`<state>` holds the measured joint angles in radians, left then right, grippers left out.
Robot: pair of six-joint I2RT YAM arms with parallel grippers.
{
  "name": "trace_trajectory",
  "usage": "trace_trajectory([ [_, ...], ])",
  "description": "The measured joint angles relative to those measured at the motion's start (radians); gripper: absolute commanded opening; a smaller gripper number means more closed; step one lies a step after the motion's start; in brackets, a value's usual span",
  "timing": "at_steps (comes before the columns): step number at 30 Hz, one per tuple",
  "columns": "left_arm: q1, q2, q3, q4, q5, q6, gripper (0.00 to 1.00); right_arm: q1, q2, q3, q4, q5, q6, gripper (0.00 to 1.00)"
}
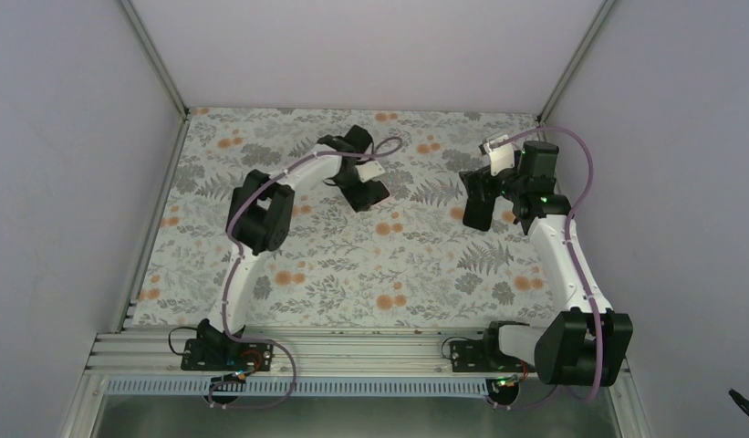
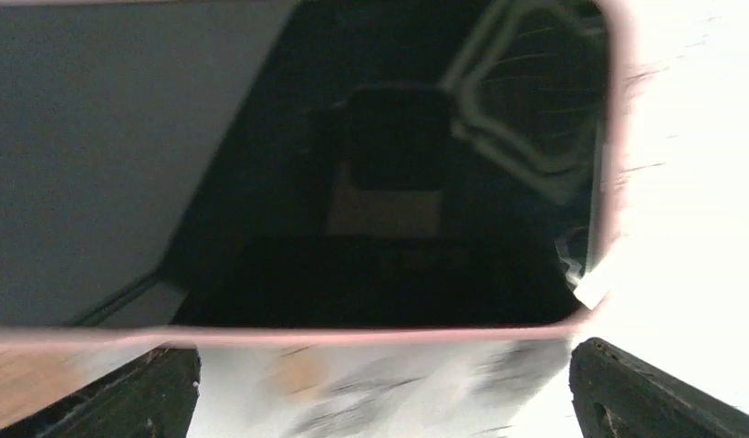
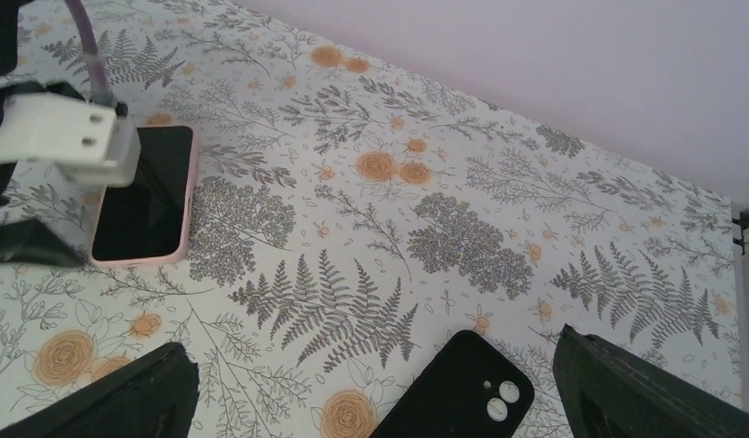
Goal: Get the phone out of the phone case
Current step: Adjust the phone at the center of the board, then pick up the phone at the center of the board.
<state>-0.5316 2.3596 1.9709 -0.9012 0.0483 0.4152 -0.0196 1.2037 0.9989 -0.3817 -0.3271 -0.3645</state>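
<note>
The phone (image 2: 379,182), glossy black, sits inside the salmon-pink phone case (image 2: 352,335) and fills most of the left wrist view, close under the camera. My left gripper (image 2: 389,401) hovers open just short of the case's near end, its fingers (image 2: 142,397) less wide apart than the case edge before them and not touching it. From the right wrist view, the phone (image 3: 147,196) lies flat, screen up, with the case's rim (image 3: 190,196) framing it, partly behind the left gripper's white mount. My right gripper (image 3: 375,406) is open and empty. In the top view the left gripper (image 1: 366,192) hides part of the phone.
A second, all-black phone (image 3: 457,392) lies back up with two lenses showing, between the right gripper's fingers and low in its view. The floral tablecloth (image 1: 352,265) covers the table. Grey walls enclose the back and sides. The right gripper (image 1: 478,210) hangs at the right.
</note>
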Motion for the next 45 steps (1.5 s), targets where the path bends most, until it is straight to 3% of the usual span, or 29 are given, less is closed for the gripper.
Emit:
trace_trajectory([
  [4,-0.052,-0.001,0.019,-0.044,0.18,0.011,1.0,0.0,0.0,0.0,0.0,0.008,0.0,1.0],
  [8,-0.056,-0.028,0.067,-0.101,0.268,0.043,1.0,0.0,0.003,0.0,-0.015,0.004,-0.014,1.0],
  [14,0.003,-0.261,-0.016,-0.192,0.292,0.093,1.0,0.0,0.058,0.029,-0.079,-0.041,-0.106,1.0],
  [20,0.087,-0.56,-0.042,-0.211,0.25,0.124,1.0,0.008,0.206,0.156,-0.199,-0.196,-0.328,1.0],
  [24,0.163,-0.748,-0.116,-0.1,0.153,0.151,1.0,0.055,0.385,0.349,-0.353,-0.283,-0.469,1.0],
  [27,0.2,-0.883,-0.247,0.014,0.046,0.177,1.0,0.112,0.558,0.538,-0.415,-0.286,-0.48,1.0],
  [30,0.216,-0.959,-0.352,0.091,-0.046,0.201,1.0,0.179,0.718,0.676,-0.406,-0.247,-0.444,1.0],
  [35,0.268,-0.993,-0.464,0.151,-0.131,0.218,1.0,0.314,0.86,0.695,-0.359,-0.107,-0.383,1.0],
  [40,0.36,-1.058,-0.595,0.177,-0.146,0.228,1.0,0.433,0.973,0.74,-0.328,-0.014,-0.318,1.0],
  [45,0.441,-1.141,-0.683,0.195,-0.137,0.229,1.0,0.476,1.044,0.808,-0.309,0.08,-0.276,1.0],
])
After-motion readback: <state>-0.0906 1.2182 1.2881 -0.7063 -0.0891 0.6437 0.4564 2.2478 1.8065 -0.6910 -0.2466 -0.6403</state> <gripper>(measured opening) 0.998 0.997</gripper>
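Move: The pink-edged phone lies flat just beyond the left hand's open, downward fingers, its middle about 5 cm ahead, 3 cm right and 2 cm lower; the black phone is about 31 cm left and 5 cm back. From the raised right hand, the pink-edged phone is roughly 27 cm left, 11 cm ahead and 22 cm down, with the black case about 5 cm right, 2 cm ahead and 23 cm below. Left hand nudges phone about 5 cm right, then rises left; right hand swings left and down over phone. ##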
